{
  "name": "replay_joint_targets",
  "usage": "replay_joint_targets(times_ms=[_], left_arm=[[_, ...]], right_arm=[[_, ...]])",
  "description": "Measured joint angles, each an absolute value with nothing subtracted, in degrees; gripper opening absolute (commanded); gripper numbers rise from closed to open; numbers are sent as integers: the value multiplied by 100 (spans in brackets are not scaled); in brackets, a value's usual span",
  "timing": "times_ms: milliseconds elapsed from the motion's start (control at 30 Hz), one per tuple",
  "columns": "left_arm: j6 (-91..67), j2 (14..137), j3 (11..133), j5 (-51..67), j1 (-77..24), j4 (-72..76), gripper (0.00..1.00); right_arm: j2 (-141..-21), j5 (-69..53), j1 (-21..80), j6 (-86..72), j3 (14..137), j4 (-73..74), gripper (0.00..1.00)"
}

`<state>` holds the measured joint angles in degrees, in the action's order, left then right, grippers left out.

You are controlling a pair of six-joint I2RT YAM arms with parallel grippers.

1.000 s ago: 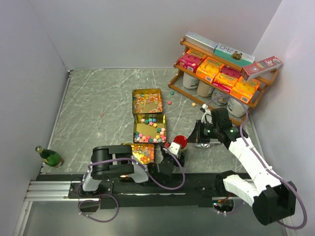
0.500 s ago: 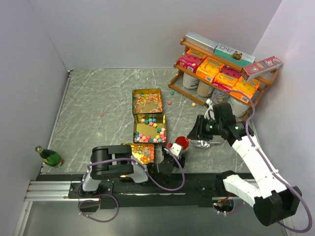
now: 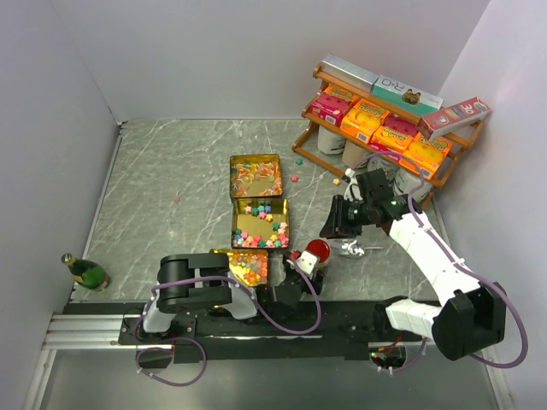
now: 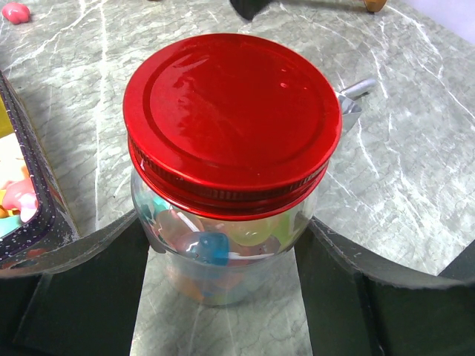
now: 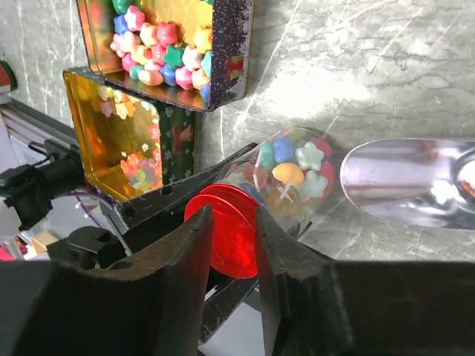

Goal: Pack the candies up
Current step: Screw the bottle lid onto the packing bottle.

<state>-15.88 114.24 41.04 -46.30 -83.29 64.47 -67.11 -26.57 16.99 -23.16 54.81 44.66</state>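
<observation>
A glass jar (image 4: 223,259) with a red lid (image 4: 231,122) stands on the marble table, with candies (image 4: 208,248) inside it. My left gripper (image 4: 226,226) is shut on the jar's sides, low on the glass. In the top view the jar (image 3: 318,249) sits just right of the tins. My right gripper (image 3: 335,226) hovers open and empty above the jar; in its wrist view its fingers (image 5: 194,245) frame the red lid (image 5: 234,233) from farther off. More candies (image 5: 167,55) fill the gold tins. A metal scoop (image 5: 408,182) lies on the table beside the jar.
Three open gold tins (image 3: 255,156) (image 3: 287,222) (image 3: 224,254) run in a line left of the jar. A wooden shelf (image 3: 312,128) with orange and pink boxes stands at the back right. Loose candies (image 3: 296,178) lie near it. A green bottle (image 3: 85,272) stands near left.
My right gripper has opened a little. That arm has lifted and shifted left and back. The left gripper and jar have stayed put.
</observation>
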Motion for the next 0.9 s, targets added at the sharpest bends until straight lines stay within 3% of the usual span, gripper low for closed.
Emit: replay_joint_targets(times_ms=[233,333,567,900], left_arm=[[-1577,11424,4104,-4628,-8335,6442,58],[-1579,11424,4106,-4633,-8335,6429,58],[-1623,11424,4158,-4742,-8361,6313,57],[-1732,11424,4268,-4984,-8409,6045,58]], right_arm=[[-6641,-2762,1682,-2222,5100,4401,25],[-6541,-2816,1660,-2200,5015,4289,12],[-6195,-2873,1588,-2196,4744,4001,1],[-5682,-3070,1498,-2244,4228,3505,0]])
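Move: The red lid already sits on the candy bottle, which the left hand holds; the lid's middle is about 5 cm straight above that hand. From the right hand the lid lies about 4 cm back, 3 cm to the left and some 3 cm below. The metal scoop lies 5 cm back and 9 cm to the right, and the middle candy tray 1 cm ahead and 17 cm to the left, both around 14 cm lower. Back and down in one short dip of about 2 cm, the right hand comes to the lid's far right edge, then nearly stops there while its part-open fingers shut fully on nothing, with the wrist tipping up by under 10 degrees. The closed tips end against or just over the rim. The left hand stays put, keeping the bottle gripped. ##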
